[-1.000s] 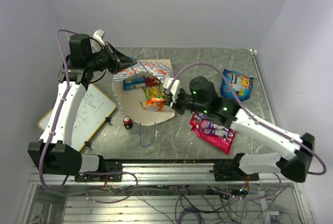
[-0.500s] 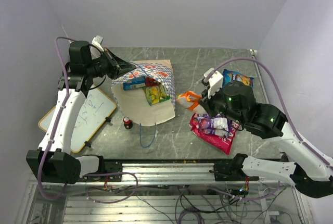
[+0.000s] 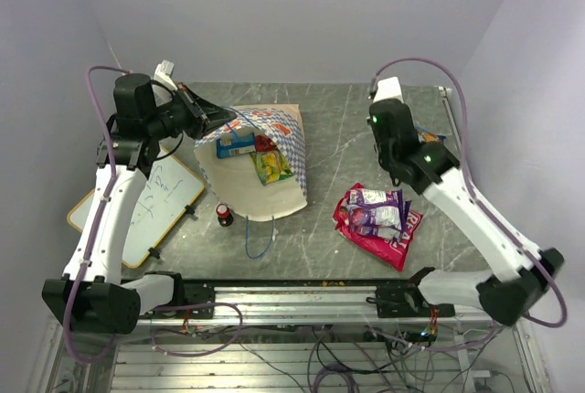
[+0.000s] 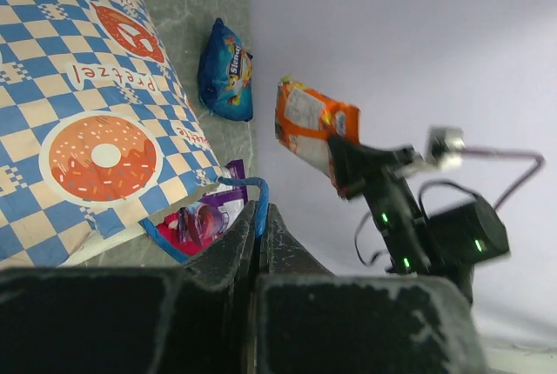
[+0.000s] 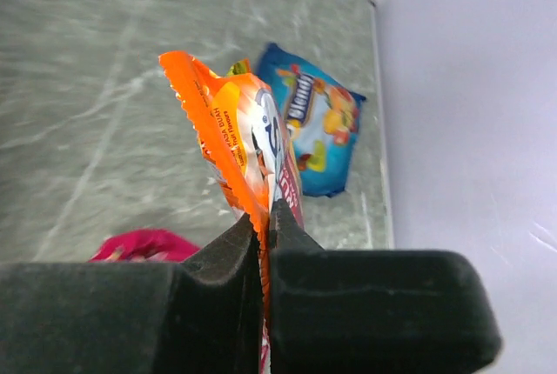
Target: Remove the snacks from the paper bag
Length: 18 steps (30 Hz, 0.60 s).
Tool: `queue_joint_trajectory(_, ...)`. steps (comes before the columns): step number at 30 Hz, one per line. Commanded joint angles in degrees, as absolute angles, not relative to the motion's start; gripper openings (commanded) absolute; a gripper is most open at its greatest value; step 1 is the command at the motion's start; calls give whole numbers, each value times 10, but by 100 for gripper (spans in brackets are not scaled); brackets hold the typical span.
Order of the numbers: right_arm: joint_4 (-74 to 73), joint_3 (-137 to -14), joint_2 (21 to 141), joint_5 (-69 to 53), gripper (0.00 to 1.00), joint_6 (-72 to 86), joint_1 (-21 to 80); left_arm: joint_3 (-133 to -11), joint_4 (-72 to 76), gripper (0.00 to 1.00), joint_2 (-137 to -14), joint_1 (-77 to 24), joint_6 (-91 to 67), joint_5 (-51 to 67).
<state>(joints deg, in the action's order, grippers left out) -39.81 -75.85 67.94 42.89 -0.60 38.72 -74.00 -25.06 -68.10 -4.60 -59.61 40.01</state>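
The paper bag [image 3: 260,187] lies with its mouth open, a blue packet [image 3: 236,144] and a green packet [image 3: 272,166] inside. My left gripper [image 3: 218,120] is shut on its blue cord handle [image 4: 260,204] at the bag's back left. My right gripper [image 5: 265,215] is raised over the back right of the table, shut on the edge of an orange snack packet [image 5: 239,139]. That packet [image 4: 306,123] hangs in the air in the left wrist view. The right arm [image 3: 407,151] hides the packet and fingers from above. Another blue packet [image 5: 318,117] lies below it. Pink and purple-white packets [image 3: 377,215] lie right of the bag.
A small red-capped bottle [image 3: 224,215] stands at the bag's front left corner. A whiteboard [image 3: 160,194] lies at the left edge. The bag's other cord handle [image 3: 260,243] trails toward the front. Walls close in at the back and right.
The right gripper has drawn the orange packet out of the bag's mouth, carried it right and lifted it toward the back right. The left gripper has kept hold of the handle.
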Motion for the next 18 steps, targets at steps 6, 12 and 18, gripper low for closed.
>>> queue_joint_trajectory(6, -319, -870, 888, 492, 0, 37, 249, -714, -160, 7, -665, -47, -642, 379)
queue_joint_trajectory(12, -331, -926, 988, 531, 0, 73, 232, -717, -154, 7, -671, -47, -641, 376)
queue_joint_trajectory(18, -341, -935, 1030, 525, 0, 80, 174, -721, -163, 7, -676, -47, -640, 387)
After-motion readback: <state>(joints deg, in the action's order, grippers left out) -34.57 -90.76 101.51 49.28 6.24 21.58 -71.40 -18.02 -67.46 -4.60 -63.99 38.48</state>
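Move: The right hand holds the orange snack pack up in the air. The blue snack bag it is heading for lies about 18 cm ahead, 14 cm to its right and some 28 cm below. On the table at about that same depth, the purple packs are roughly 5 cm back and 2 cm left of the hand, and the big red bag under them about 8 cm back and 2 cm left. From the left hand, the blue snack bag is around 19 cm ahead, 47 cm right and 33 cm below. Keeping its pinch on the top edge of the orange snack pack, the right hand carries it forward about 13 cm, sinking some 9 cm and edging right towards the blue snack bag, quickly at first, then slowing its forward travel. On the way it swings its fingers clockwise by about 25 degrees and tips them slightly down, staying closed. ##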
